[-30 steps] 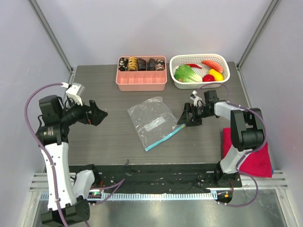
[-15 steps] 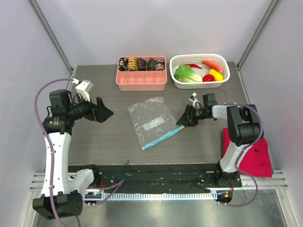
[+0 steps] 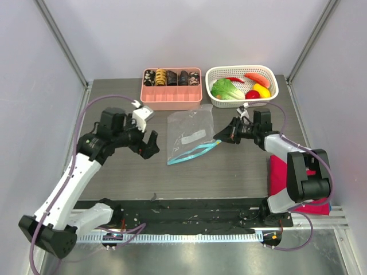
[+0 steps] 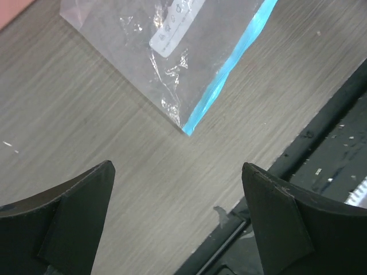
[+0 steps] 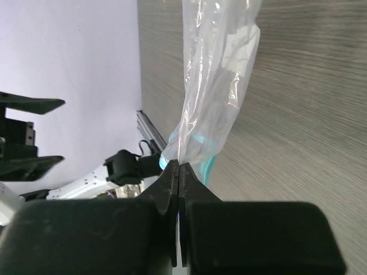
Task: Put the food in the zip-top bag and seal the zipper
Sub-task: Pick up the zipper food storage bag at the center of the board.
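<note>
The clear zip-top bag [image 3: 189, 133] lies mid-table, its light-blue zipper [image 3: 192, 153] along the near edge. My right gripper [image 3: 220, 140] is shut on the bag's right corner at the zipper end, lifting that corner. In the right wrist view the bag [image 5: 218, 86] rises from the closed right gripper [image 5: 179, 166]. My left gripper [image 3: 150, 146] hovers open just left of the bag's near-left corner. The left wrist view shows the bag [image 4: 166, 51] and zipper [image 4: 229, 69] ahead of the empty left gripper [image 4: 178, 169]. The food, lettuce [image 3: 226, 90], chili [image 3: 235, 79] and tomato [image 3: 252, 94], sits in the white basket [image 3: 272, 94].
A pink tray [image 3: 171, 103] with dark roll pieces stands at the back, left of the basket. A red cloth [image 3: 307, 192] lies at the near right by the right arm's base. A black rail [image 3: 189, 209] runs along the near table edge.
My right gripper closed on the bag's corner and drew the bag back and to the right. The left arm swung right, close to the bag, staying open.
</note>
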Action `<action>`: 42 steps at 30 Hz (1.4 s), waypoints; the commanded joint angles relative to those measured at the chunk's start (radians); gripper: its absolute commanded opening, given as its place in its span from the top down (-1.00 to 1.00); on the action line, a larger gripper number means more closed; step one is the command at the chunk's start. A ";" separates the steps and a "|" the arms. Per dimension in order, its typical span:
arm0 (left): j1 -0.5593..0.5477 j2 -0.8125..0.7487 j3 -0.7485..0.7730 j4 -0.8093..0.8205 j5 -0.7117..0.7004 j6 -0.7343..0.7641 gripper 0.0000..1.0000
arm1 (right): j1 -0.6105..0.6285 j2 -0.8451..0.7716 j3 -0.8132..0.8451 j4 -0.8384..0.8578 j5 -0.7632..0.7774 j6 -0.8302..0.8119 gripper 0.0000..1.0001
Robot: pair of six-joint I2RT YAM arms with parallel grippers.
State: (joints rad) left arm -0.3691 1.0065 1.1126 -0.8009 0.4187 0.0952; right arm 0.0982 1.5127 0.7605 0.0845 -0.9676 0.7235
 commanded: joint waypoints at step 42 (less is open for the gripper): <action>-0.325 0.244 -0.053 0.124 -0.235 -0.224 1.00 | 0.330 0.164 0.498 -0.331 0.022 -0.114 0.29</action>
State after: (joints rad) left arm -0.8009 1.2736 1.0054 -0.6960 0.0933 0.0666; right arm 0.3969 1.6196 1.0756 -0.1818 -1.0397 0.7448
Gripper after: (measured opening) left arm 0.014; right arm 0.256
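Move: Below the open left gripper, about 7 cm to its right, 3 cm ahead and 20 cm down, lies the left end of the bag's blue zipper. That same end is some 18 cm left, 5 cm back and 10 cm below the right hand, which already holds the zipper's slider end. From the left hand, the slider end is roughly 25 cm right, 8 ahead and 10 lower; the pink tray sits 33 cm ahead, 7 right and 18 lower. Sinking about 11 cm in all, the left hand first swings some 11 cm right to the bag's left zipper end, then eases about 4 cm back left and slightly towards its base, its fingers shutting to pinch one lip of the blue strip. The right keeps its end and carries it about 9 cm left, 5 cm back and 5 cm up, turning some 20 degrees counter-clockwise, fingers easing open a crack at the end. ##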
